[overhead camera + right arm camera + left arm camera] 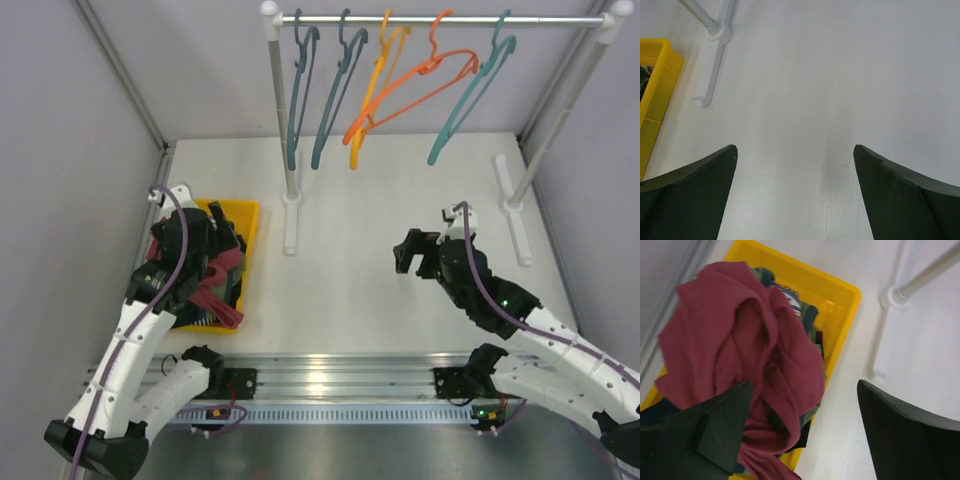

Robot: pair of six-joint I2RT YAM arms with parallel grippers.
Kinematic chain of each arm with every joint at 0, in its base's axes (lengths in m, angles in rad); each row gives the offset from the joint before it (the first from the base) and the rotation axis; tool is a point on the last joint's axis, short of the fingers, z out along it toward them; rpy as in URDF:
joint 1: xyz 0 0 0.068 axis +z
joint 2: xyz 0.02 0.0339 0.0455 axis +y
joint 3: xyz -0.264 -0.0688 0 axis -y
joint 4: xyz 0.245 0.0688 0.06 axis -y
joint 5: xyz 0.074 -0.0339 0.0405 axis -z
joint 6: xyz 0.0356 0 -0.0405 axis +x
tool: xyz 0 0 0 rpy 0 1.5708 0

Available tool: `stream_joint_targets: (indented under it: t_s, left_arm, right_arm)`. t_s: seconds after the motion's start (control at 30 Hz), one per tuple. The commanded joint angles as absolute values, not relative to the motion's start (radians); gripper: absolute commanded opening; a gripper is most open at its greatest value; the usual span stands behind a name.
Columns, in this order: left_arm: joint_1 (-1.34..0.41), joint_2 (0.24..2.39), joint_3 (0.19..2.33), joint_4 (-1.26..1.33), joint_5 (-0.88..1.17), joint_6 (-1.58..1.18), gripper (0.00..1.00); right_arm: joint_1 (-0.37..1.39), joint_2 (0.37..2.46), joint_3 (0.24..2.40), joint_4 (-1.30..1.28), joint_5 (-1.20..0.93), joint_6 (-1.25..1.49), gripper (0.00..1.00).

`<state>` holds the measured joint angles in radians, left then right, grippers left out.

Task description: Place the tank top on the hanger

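Observation:
The maroon tank top [740, 330] lies bunched on other clothes in a yellow bin [840, 295] at the table's left; it shows in the top view [215, 288] too. My left gripper [805, 385] hangs just above it, open, with the cloth lying below the fingertips. In the top view the left gripper [222, 262] is over the bin [248, 215]. The light teal-green hanger [475, 95] hangs at the right end of the rail. My right gripper [408, 252] is open and empty above bare table, as the right wrist view [794, 147] shows.
A white clothes rack [440, 18] stands at the back, with feet on the table [292, 225]. Two darker blue-teal hangers [300, 90], a yellow one [372, 100] and an orange one [410, 90] hang on it. An olive-green garment [807, 315] lies under the tank top.

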<state>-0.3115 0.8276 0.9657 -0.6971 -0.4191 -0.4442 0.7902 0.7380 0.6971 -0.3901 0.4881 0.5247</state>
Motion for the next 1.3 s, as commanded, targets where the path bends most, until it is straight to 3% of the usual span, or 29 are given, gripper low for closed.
stream_joint_targets:
  t_s: [0.0, 0.23, 0.43, 0.53, 0.63, 0.73, 0.77, 0.8, 0.97, 1.1, 1.27]
  left_arm:
    - [-0.307, 0.833, 1.046, -0.871, -0.727, -0.561, 0.89]
    - [-0.298, 0.867, 0.974, -0.92, -0.844, -0.653, 0.79]
    - [-0.223, 0.931, 0.905, -0.825, -0.772, -0.637, 0.77]
    - [-0.163, 0.956, 0.881, -0.782, -0.704, -0.618, 0.69]
    - [-0.117, 0.962, 0.868, -0.75, -0.652, -0.595, 0.54]
    - [-0.101, 0.962, 0.868, -0.738, -0.629, -0.578, 0.3]
    - [-0.101, 0.96, 0.879, -0.738, -0.617, -0.571, 0.21]
    - [-0.101, 0.959, 0.888, -0.738, -0.612, -0.566, 0.0]
    - [-0.101, 0.904, 1.001, -0.779, -0.539, -0.491, 0.0]
    - [-0.103, 0.868, 1.14, -0.787, -0.303, -0.437, 0.0]
    - [-0.159, 0.876, 1.225, -0.805, -0.178, -0.462, 0.0]
  right_arm:
    - [0.802, 0.746, 0.713, -0.361, 0.448, 0.522, 1.0]
    - [0.802, 0.772, 0.696, -0.324, 0.402, 0.525, 1.0]
    - [0.802, 0.787, 0.701, -0.331, 0.376, 0.526, 1.0]
    - [0.801, 0.778, 0.696, -0.334, 0.373, 0.532, 1.0]
    - [0.802, 0.767, 0.69, -0.336, 0.365, 0.543, 1.0]
    - [0.802, 0.764, 0.686, -0.336, 0.36, 0.549, 1.0]
    - [0.802, 0.764, 0.684, -0.336, 0.357, 0.551, 1.0]
    - [0.802, 0.765, 0.684, -0.336, 0.357, 0.554, 1.0]
    - [0.802, 0.772, 0.707, -0.339, 0.336, 0.548, 1.0]
    - [0.804, 0.766, 0.721, -0.308, 0.298, 0.517, 1.0]
    - [0.805, 0.756, 0.727, -0.207, 0.147, 0.451, 1.0]
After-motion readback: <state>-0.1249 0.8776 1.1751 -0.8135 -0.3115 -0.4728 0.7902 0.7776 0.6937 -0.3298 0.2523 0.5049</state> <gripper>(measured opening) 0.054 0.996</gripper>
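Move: The pink tank top lies heaped in the yellow bin, its middle some 7 cm to the left of the left hand, 3 cm back and about 9 cm below. The bin's middle is about 4 cm left, 5 cm back and 12 cm down. The near foot of the hanger stand lies some 14 cm right, 5 cm farther out and 15 cm down. From the right hand, the tank top is some 47 cm to the left, level fore and aft, about 9 cm lower. The tank top is the target: the left hand swings left about 9 cm over it, turning counter-clockwise and tipping down, then sinks into the heap and shuts its fingers, pinching a fold. It rises about 12 cm, drawing back right and unwinding the turn. The right hand, open and empty, drifts some 4 cm left, turning slightly counter-clockwise. ##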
